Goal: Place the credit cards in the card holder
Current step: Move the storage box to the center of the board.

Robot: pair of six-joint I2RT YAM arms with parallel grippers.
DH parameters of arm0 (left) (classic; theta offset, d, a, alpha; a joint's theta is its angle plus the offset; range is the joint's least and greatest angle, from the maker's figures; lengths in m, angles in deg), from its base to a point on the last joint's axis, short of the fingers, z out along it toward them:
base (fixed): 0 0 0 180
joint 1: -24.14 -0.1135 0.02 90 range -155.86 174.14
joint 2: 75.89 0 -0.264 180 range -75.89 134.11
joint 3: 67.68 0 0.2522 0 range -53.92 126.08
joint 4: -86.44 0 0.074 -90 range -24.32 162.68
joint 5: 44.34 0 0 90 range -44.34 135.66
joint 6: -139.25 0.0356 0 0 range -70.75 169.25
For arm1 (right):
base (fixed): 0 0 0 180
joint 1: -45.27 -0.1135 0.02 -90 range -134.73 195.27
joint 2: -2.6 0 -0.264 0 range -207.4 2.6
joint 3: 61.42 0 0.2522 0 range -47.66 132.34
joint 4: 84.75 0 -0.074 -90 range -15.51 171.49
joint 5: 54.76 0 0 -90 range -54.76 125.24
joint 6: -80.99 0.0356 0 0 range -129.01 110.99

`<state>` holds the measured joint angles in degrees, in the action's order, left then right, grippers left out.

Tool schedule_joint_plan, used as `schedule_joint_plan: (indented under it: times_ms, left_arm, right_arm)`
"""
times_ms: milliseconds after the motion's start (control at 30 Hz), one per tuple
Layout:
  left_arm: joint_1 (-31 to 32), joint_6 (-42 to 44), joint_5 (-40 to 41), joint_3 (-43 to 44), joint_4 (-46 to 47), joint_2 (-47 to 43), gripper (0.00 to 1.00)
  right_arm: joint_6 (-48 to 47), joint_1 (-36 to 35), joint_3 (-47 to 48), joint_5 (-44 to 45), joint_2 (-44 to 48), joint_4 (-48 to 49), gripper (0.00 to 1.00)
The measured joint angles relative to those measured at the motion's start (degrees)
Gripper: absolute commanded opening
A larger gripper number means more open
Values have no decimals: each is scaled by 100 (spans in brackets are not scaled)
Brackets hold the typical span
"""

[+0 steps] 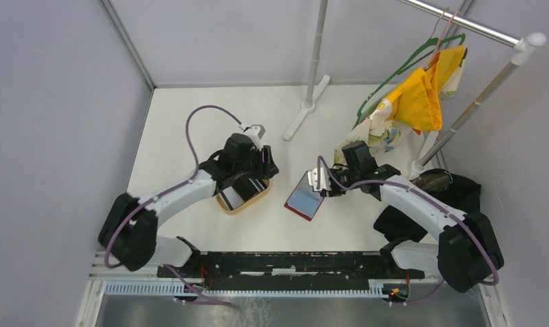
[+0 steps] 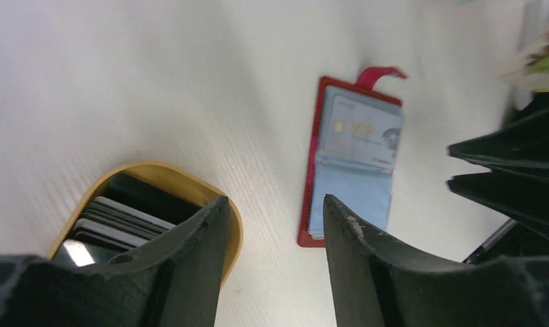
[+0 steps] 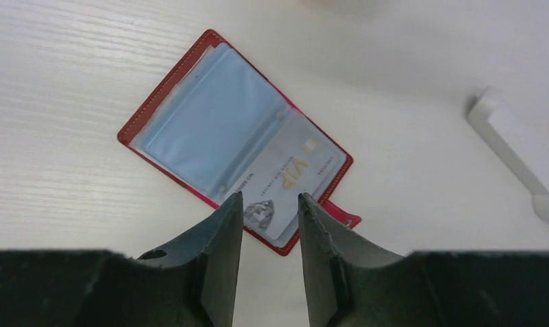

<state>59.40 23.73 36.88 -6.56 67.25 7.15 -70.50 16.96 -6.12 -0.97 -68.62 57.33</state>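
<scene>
The red card holder [image 1: 304, 198] lies open on the white table, grey-blue pockets up [image 3: 221, 122]. A pale card marked VIP [image 3: 292, 174] sits in the pocket on the snap-tab side [image 2: 364, 129]. More credit cards [image 2: 115, 221], black and pale, lie stacked in the oval tan tray [image 2: 190, 174]. My left gripper [image 2: 272, 204] hangs open and empty over the tray's edge [image 1: 258, 199]. Just above the holder's tab end, my right gripper [image 3: 270, 197] is open, holding nothing, with the VIP card visible between its fingers [image 3: 227, 218].
A clothes rack [image 1: 315, 61] stands at the back with a yellow garment [image 1: 421, 92] on a green hanger. Its white foot [image 3: 510, 146] lies near the holder. Black cloth [image 1: 456, 191] is piled at the right, beside the right arm.
</scene>
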Motion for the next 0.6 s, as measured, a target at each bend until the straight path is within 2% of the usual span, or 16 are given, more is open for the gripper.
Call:
schedule_joint_plan:
  times_ms: [67,133,233,267,333,433,600]
  left_arm:
    - [0,9,184,-129,66,-699,68]
    - [0,20,393,-289,175,-1412,77]
    - [0,52,852,-588,210,-2483,95]
    - [0,61,1038,-669,192,-2767,98]
    - [0,57,1445,-831,31,-3226,99]
    - [0,20,2000,-1088,-284,-3681,100]
    - [0,-238,2739,-1504,-798,-4170,100]
  right_arm:
    - [125,22,0,-2,118,125,66]
    - [243,22,0,-22,188,229,96]
    - [503,22,42,-247,210,448,98]
    - [638,20,109,-393,173,516,98]
    - [1003,-20,413,-699,-46,590,98]
    - [1703,-310,1456,-938,-831,772,98]
    - [3296,-1005,2433,-697,-1746,1545,98]
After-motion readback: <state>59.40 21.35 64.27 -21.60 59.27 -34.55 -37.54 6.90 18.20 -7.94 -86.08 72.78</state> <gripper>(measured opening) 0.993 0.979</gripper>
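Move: Off the left hand's near side lies the storage box, its middle about 8 cm to the left, 6 cm back and 8 cm below; the open card holder is some 13 cm to that hand's right and 6 cm back. From the right hand the box lies roughly 25 cm to the left and 1 cm back, 8 cm lower, with the card holder in between, about 5 cm to the left, 2 cm back and 8 cm below. Backing off the storage box, the empty left hand climbs about 12 cm and swings as far to the left across the box's far side, sinking a little at the end, while it tips up and turns some 25 degrees counter-clockwise. The empty right hand goes left about 14 cm and up 10, slightly forward, past the card holder towards the box, its fingers tilting up. Both grippers spread wide. ##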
